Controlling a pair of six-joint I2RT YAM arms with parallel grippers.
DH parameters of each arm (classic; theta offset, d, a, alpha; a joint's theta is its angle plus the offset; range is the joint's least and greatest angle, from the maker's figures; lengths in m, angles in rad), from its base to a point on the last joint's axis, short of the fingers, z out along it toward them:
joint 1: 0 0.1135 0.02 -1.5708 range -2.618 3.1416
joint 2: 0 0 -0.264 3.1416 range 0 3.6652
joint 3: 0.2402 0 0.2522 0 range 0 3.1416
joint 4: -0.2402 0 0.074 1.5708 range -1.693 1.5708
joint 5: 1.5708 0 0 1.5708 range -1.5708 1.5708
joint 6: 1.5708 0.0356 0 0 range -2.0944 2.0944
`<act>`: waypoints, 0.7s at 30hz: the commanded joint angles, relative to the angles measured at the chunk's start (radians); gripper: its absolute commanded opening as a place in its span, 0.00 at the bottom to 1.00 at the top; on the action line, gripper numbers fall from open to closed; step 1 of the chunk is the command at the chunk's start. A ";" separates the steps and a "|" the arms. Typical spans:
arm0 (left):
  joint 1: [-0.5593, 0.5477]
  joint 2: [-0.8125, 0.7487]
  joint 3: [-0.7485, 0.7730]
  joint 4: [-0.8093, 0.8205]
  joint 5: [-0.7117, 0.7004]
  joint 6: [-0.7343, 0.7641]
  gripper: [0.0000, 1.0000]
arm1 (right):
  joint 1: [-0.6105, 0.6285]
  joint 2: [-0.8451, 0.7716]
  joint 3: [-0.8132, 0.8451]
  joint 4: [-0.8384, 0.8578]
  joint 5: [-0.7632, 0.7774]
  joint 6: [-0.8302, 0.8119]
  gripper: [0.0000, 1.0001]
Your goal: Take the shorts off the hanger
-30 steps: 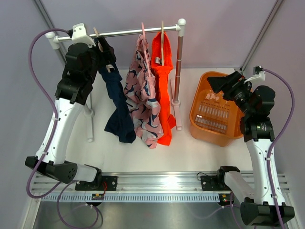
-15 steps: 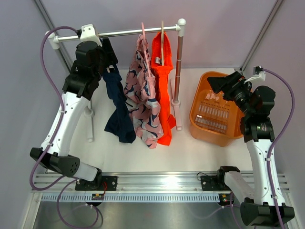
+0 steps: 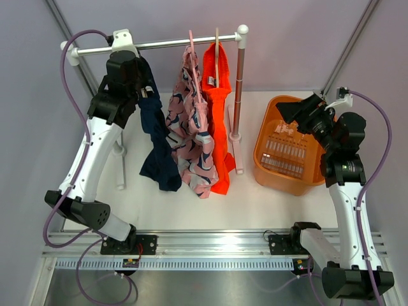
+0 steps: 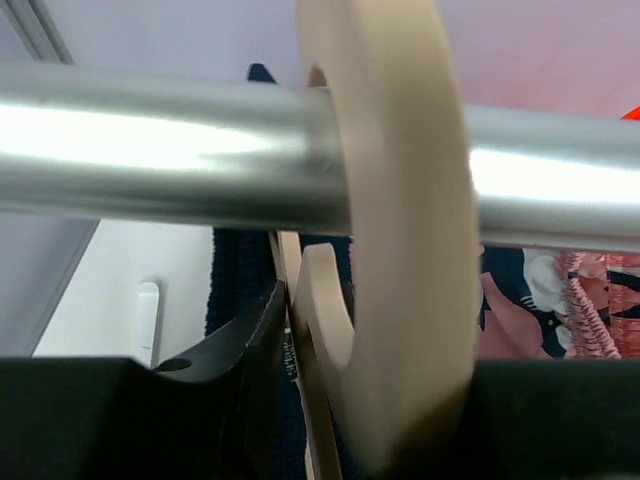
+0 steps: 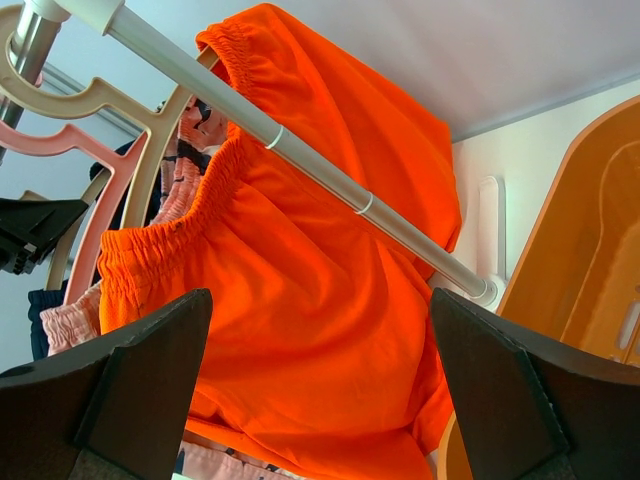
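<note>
Three shorts hang from hangers on a metal rail [image 3: 172, 43]: navy shorts [image 3: 156, 137] on the left, pink patterned shorts [image 3: 191, 134] in the middle, orange shorts [image 3: 220, 127] on the right. My left gripper [image 3: 141, 70] is up at the rail, over the navy pair. In the left wrist view the wooden hanger [image 4: 400, 250] hooks over the rail [image 4: 150, 150], and my left gripper [image 4: 370, 400] is closing on its neck. My right gripper [image 3: 287, 111] hovers open above the basket, facing the orange shorts [image 5: 320, 250] with nothing between its fingers [image 5: 150, 400].
An orange plastic basket [image 3: 287, 146] stands on the table at the right. The rack's upright post [image 3: 239, 83] and white feet [image 3: 237, 167] stand between the basket and the shorts. Grey walls close in on the left and right.
My left arm shifted right along the rail to the navy shorts' hanger, and its jaws narrowed onto it. The right arm has not moved.
</note>
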 commanded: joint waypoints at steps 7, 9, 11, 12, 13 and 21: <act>-0.002 0.063 0.184 -0.091 -0.062 0.047 0.03 | -0.004 0.013 0.027 0.002 -0.042 -0.028 0.99; -0.002 0.060 0.196 -0.097 -0.056 0.056 0.00 | -0.004 0.012 0.027 0.003 -0.044 -0.028 0.99; -0.004 0.051 0.217 -0.100 -0.044 0.066 0.00 | -0.004 0.012 0.027 0.003 -0.058 -0.032 0.99; -0.005 0.050 0.230 -0.106 -0.041 0.073 0.00 | -0.004 0.013 0.027 0.008 -0.065 -0.035 0.99; -0.005 0.048 0.242 -0.109 -0.039 0.076 0.00 | -0.004 0.016 0.029 0.008 -0.073 -0.037 1.00; -0.019 0.008 0.359 -0.180 0.010 0.089 0.00 | -0.004 0.021 0.026 0.017 -0.091 -0.048 0.99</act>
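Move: The neck of the wooden hanger carrying the navy shorts is just about at the left hand's pads, perhaps 1 cm ahead and level. The silver rail crosses some 3 cm ahead and 4 cm above; the navy shorts hang about 15 cm below, 3 cm ahead and 3 cm right. The pink hanger is roughly 15 cm to the right and 3 cm ahead. From the right hand the wooden neck lies about 45 cm left, 10 cm ahead and 4 cm higher. The left fingers, already a third open and around the wooden hanger just under its hook, finish closing and pinch its neck while the hand all but stays in place, easing a touch to the left with a few degrees of wrist turn. Keeping that grip, the hand then lifts the hanger about 4 cm and draws it back some 2 cm from the rail towards the robot, still rising at the end. ##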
